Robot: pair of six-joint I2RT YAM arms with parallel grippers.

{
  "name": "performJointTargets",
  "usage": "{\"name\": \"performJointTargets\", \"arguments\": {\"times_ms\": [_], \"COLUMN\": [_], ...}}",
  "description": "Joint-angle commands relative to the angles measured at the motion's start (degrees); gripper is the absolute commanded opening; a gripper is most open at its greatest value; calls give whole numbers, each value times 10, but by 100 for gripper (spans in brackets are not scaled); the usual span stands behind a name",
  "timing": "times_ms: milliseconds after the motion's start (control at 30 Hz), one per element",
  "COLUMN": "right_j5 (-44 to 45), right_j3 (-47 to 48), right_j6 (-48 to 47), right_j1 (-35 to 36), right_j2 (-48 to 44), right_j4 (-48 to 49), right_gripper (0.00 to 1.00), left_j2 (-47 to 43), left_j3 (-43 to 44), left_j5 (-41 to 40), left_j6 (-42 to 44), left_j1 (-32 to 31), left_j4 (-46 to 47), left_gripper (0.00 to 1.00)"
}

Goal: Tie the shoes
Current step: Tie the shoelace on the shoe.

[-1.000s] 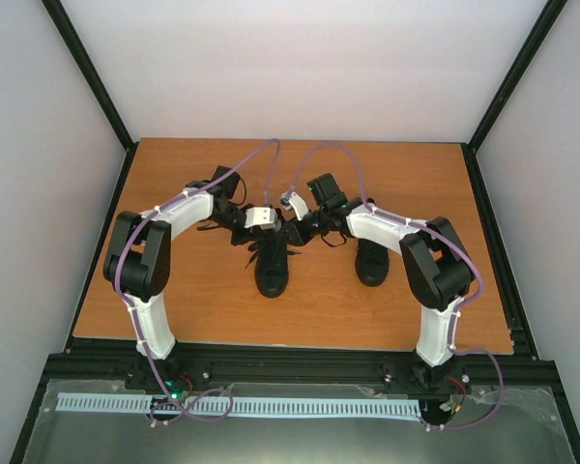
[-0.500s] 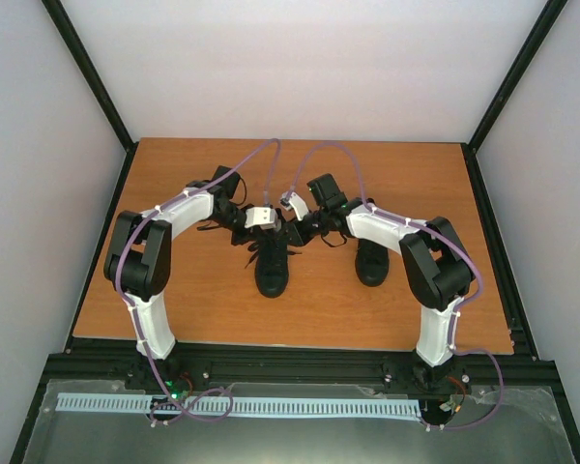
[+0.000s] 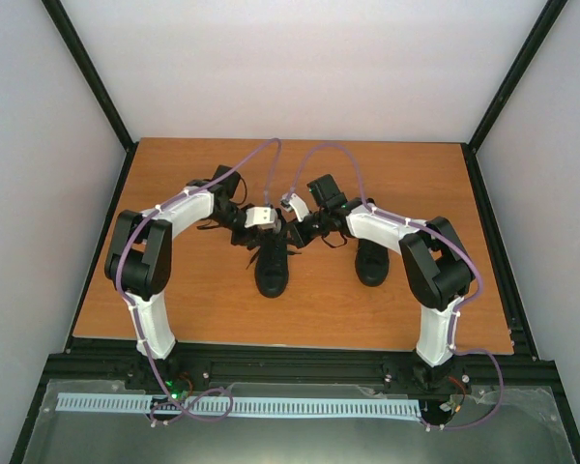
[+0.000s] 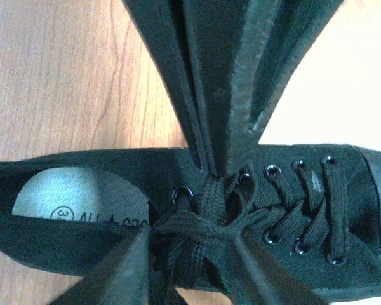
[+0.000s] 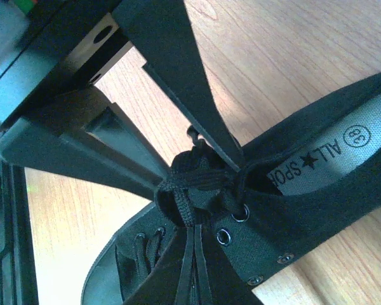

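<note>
Two black shoes stand on the wooden table (image 3: pixel 174 300), one in the middle (image 3: pixel 272 273) and one to the right (image 3: pixel 371 263). Both grippers meet over the middle shoe (image 4: pixel 317 248) at its top eyelets. My left gripper (image 4: pixel 193 240) is open, its fingers astride the crossed black laces (image 4: pixel 209 219) without pinching them. My right gripper (image 5: pixel 193 227) is shut on a lace strand (image 5: pixel 183 206) that runs up from the knot; in the left wrist view this right gripper (image 4: pixel 219 166) shows as a closed wedge. In the right wrist view the left gripper (image 5: pixel 203 166) spreads around the knot.
The right shoe lies partly under my right forearm (image 3: pixel 382 227). Black frame rails (image 3: pixel 271 353) border the table's near edge and sides, with grey walls behind. Purple cables (image 3: pixel 271 155) arch above both wrists.
My left gripper has opened off the lace and my right gripper has closed on a strand. Neither arm has visibly shifted over the middle shoe.
</note>
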Motion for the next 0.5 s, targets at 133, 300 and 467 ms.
{"name": "performJointTargets", "arguments": {"times_ms": [133, 300, 467], "right_j5": [10, 8, 10], "right_j3": [2, 3, 3], "right_j6": [-7, -7, -3], "right_j1": [4, 4, 4], "right_j2": [-2, -3, -5], "right_j4": [6, 6, 9], "right_gripper": [3, 3, 3], "left_j2": [-33, -56, -64], "left_j3": [14, 33, 37], "left_j5": [-11, -8, -3], "left_j6": [40, 28, 30], "left_j1": [1, -2, -16], "left_j4": [-16, -37, -53], "left_gripper": [51, 55, 58]}}
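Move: The left hand's parting fingers straddle the knot on the shoe between the hands, which lies about 2 cm to that hand's right and 1 cm below; the shoe's opening is roughly 6 cm ahead of the knot and in line with it, the toe cap some 11 cm straight back of it. The other shoe stands some 25 cm to the left hand's right and 2 cm back. From the shut right hand the knot is about 2 cm left and 1 cm below. The left fingers, already parting at the knot, go on opening from about a quarter to rather more than half, freeing the lace between them; after easing barely half a centimetre to the left, the hand climbs about 3 cm almost straight up, away from the knot. Meanwhile the right hand stays where it is, its shut fingers keeping their pinch on the lace on the right side of the knot. ##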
